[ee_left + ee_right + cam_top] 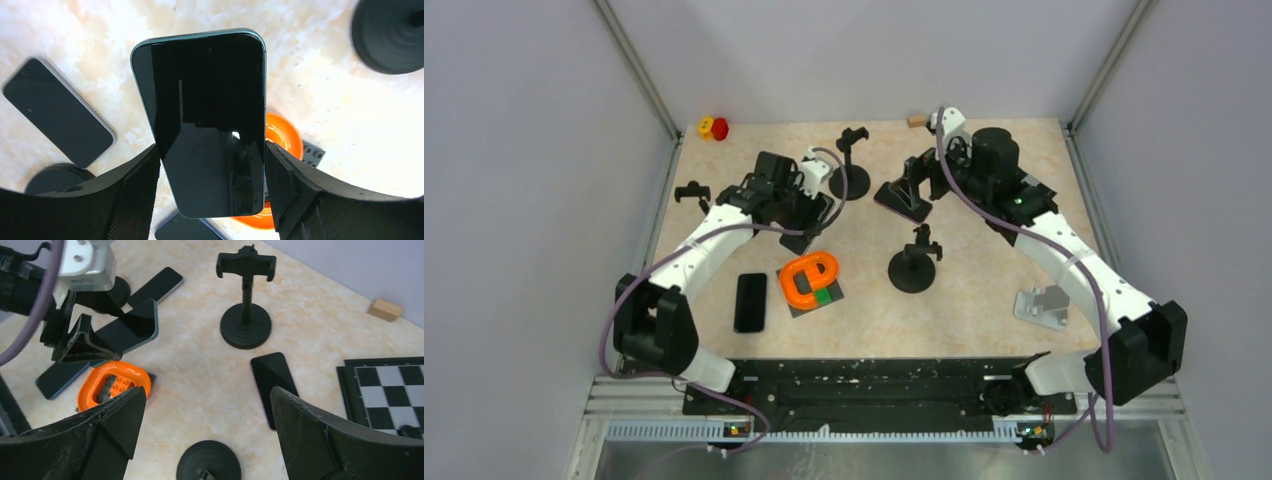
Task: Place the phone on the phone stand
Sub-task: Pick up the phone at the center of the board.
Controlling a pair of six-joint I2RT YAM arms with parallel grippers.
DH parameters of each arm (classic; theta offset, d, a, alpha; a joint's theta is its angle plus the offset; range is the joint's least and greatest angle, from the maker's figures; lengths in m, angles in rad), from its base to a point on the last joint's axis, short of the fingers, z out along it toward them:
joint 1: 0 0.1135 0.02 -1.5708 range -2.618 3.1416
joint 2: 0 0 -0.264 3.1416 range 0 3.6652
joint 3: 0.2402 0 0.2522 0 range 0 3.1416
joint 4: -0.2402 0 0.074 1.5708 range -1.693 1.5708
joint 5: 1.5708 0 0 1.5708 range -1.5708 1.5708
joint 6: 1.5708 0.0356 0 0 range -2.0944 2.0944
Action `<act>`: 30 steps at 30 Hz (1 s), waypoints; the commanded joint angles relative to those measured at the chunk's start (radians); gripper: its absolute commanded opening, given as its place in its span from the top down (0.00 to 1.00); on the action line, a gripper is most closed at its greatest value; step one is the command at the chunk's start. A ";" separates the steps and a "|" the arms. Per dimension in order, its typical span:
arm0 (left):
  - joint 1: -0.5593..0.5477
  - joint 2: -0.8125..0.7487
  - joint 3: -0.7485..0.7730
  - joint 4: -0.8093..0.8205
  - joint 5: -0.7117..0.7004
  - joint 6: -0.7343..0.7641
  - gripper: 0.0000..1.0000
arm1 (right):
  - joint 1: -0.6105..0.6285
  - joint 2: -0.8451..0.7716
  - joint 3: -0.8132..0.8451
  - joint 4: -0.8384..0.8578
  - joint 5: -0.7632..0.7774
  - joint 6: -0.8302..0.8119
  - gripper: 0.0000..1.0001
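My left gripper (212, 150) is shut on a dark phone (205, 110), its fingers pressing the phone's two long edges. It holds the phone tilted above the table, over an orange ring (284, 134). In the top view this gripper (809, 215) is left of centre. A black phone stand (852, 158) with an empty clamp stands just behind it, also seen as the stand (245, 295). My right gripper (207, 395) hangs open and empty above the round base (207, 462) of another stand (914, 262). A third stand (692, 192) is at the far left.
Other phones lie flat: one (750, 301) front left, one (272, 385) under my right arm, one (155, 285) farther back. The orange ring sits on a grey brick plate (810, 282). There is also a checkered board (385, 385), a wooden block (915, 120), a red-yellow toy (713, 127) and a metal bracket (1044, 305).
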 commanded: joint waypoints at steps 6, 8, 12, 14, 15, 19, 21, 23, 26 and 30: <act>-0.125 -0.216 0.014 0.127 -0.033 0.054 1.00 | -0.007 0.209 0.194 0.077 -0.272 0.286 0.10; -0.145 -0.235 0.015 0.142 -0.049 0.064 1.00 | -0.007 0.245 0.202 0.116 -0.341 0.344 0.13; -0.192 -0.252 0.019 0.153 -0.083 0.078 1.00 | -0.006 0.312 0.237 0.145 -0.423 0.399 0.17; -0.215 -0.254 0.020 0.161 -0.102 0.087 1.00 | -0.001 0.337 0.247 0.153 -0.445 0.408 0.18; -0.227 -0.252 0.019 0.165 -0.115 0.092 1.00 | 0.003 0.347 0.249 0.161 -0.461 0.415 0.19; -0.270 -0.241 0.020 0.172 -0.161 0.106 1.00 | 0.029 0.378 0.265 0.149 -0.470 0.414 0.21; -0.288 -0.241 0.018 0.179 -0.180 0.108 1.00 | 0.038 0.395 0.266 0.146 -0.468 0.416 0.24; -0.304 -0.240 0.018 0.187 -0.197 0.110 1.00 | 0.040 0.409 0.263 0.151 -0.476 0.423 0.27; -0.323 -0.234 0.017 0.199 -0.249 0.118 1.00 | 0.044 0.427 0.255 0.172 -0.512 0.442 0.35; -0.341 -0.223 0.017 0.220 -0.295 0.121 1.00 | 0.058 0.447 0.253 0.174 -0.530 0.451 0.45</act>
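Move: The phone is already in the left gripper; its middle lies about 25 cm to the right gripper's left, 2 cm ahead and 14 cm below. From the left gripper, the right one is level ahead, some 25 cm right and 16 cm higher. From the right gripper, the rear stand is about 16 cm ahead, 15 cm left and 22 cm below, and the loose phone about 10 cm straight ahead and 29 cm below. Bring the left gripper up about 10 cm and some 8 cm right, easing slightly back, tipping its fingers up some 20 degrees while keeping hold of the phone. Meanwhile swing the right gripper about 11 cm left, then also down some 4 cm, towards the phone's free end, turning it counter-clockwise and tipping it down; straddle that end and start closing the wide-open fingers, to just over half open. ##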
